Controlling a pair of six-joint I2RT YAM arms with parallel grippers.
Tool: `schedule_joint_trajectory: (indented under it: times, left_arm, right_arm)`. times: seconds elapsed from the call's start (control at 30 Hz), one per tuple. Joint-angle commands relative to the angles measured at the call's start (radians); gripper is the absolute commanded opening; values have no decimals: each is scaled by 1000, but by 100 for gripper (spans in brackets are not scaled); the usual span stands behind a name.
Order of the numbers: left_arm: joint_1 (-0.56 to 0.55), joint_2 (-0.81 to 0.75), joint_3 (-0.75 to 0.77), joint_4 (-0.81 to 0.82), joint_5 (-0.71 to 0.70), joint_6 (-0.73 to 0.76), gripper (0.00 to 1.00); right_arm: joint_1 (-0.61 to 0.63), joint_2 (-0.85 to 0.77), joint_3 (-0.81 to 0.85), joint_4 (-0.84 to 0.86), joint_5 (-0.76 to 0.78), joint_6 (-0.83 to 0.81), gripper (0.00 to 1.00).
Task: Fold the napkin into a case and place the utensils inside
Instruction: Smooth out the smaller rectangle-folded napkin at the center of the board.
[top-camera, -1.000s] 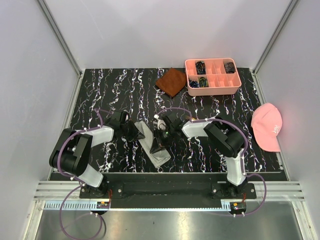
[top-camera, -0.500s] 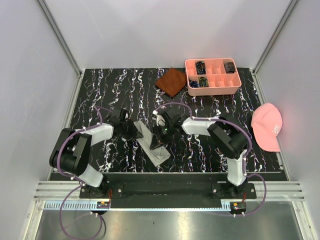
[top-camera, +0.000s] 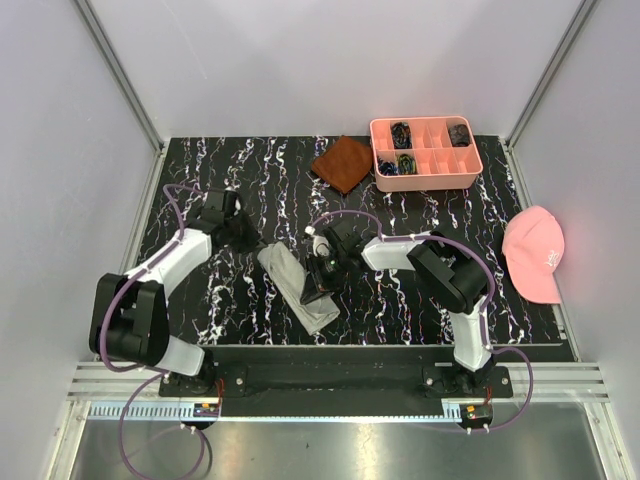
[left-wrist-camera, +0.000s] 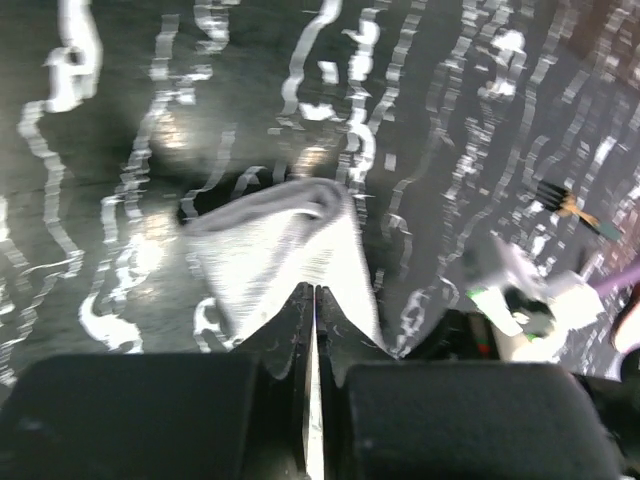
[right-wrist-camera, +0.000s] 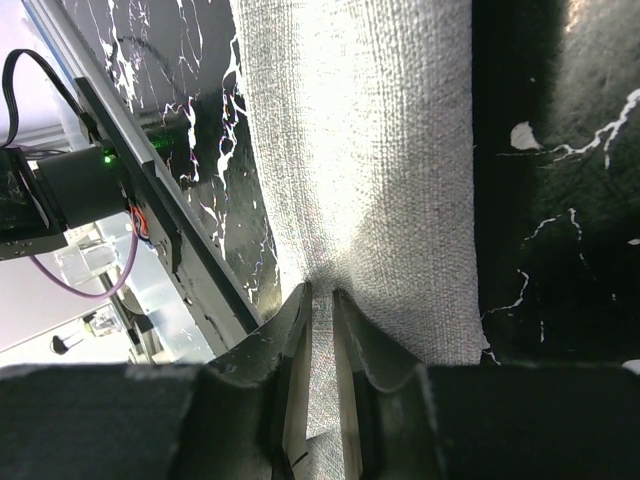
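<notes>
The napkin (top-camera: 282, 267) lies as a narrow light grey folded case, slanting from centre-left toward the table's front edge. My right gripper (top-camera: 318, 290) stands on its middle, jaws shut on a puckered pinch of the fabric (right-wrist-camera: 370, 150), as its wrist view (right-wrist-camera: 320, 290) shows. My left gripper (top-camera: 243, 232) is up and left of the strip, apart from it, shut with nothing held (left-wrist-camera: 314, 290). The strip's rounded far end (left-wrist-camera: 285, 240) lies just ahead of it. A slim dark utensil with a gold part (left-wrist-camera: 572, 205) shows at the right of the left wrist view. It is hidden in the top view.
A rust-brown cloth (top-camera: 342, 163) and a pink compartment tray (top-camera: 428, 181) sit at the back of the table. A pink cap (top-camera: 535, 252) lies at the right edge. The metal rail (top-camera: 330, 375) runs along the front.
My left arm has drawn back up and to the left, off the napkin's far end, which now lies uncovered. The right gripper stays shut on the strip, shifted only slightly.
</notes>
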Motion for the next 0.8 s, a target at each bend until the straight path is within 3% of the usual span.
schedule_joint_trajectory:
  times: [0.0, 0.47, 0.77]
  left_arm:
    - [14, 23, 10, -22, -45, 15, 3]
    - [-5, 218, -99, 156, 68, -42, 0]
    - [-5, 35, -103, 28, -73, -18, 0]
  right_arm:
    - [-10, 38, 5, -56, 70, -70, 24]
    - [-15, 39, 7, -70, 72, -89, 23]
    - [-16, -10, 105, -280, 197, -225, 26]
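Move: The napkin, folded to a slanting strip, has its middle about 7 cm right of the left hand, 8 cm back and 8 cm below; its far-left end lies almost under those fingertips. The right hand is already down on the strip, whose middle is some 2 cm ahead and 3 cm left of it. From the left hand, the brown cloth lies roughly 23 cm ahead and 18 cm right, the green-handled fork 3 cm ahead and 32 cm right. Onto the napkin's far-left end the left hand comes down about 6 cm, with a small shift to its left first and a slight draw back, its nearly shut fingers tipping some 10 degrees steeper; once low, the fingertips stay at the strip's left edge. The right hand keeps its place, fingertips still resting on the strip. ##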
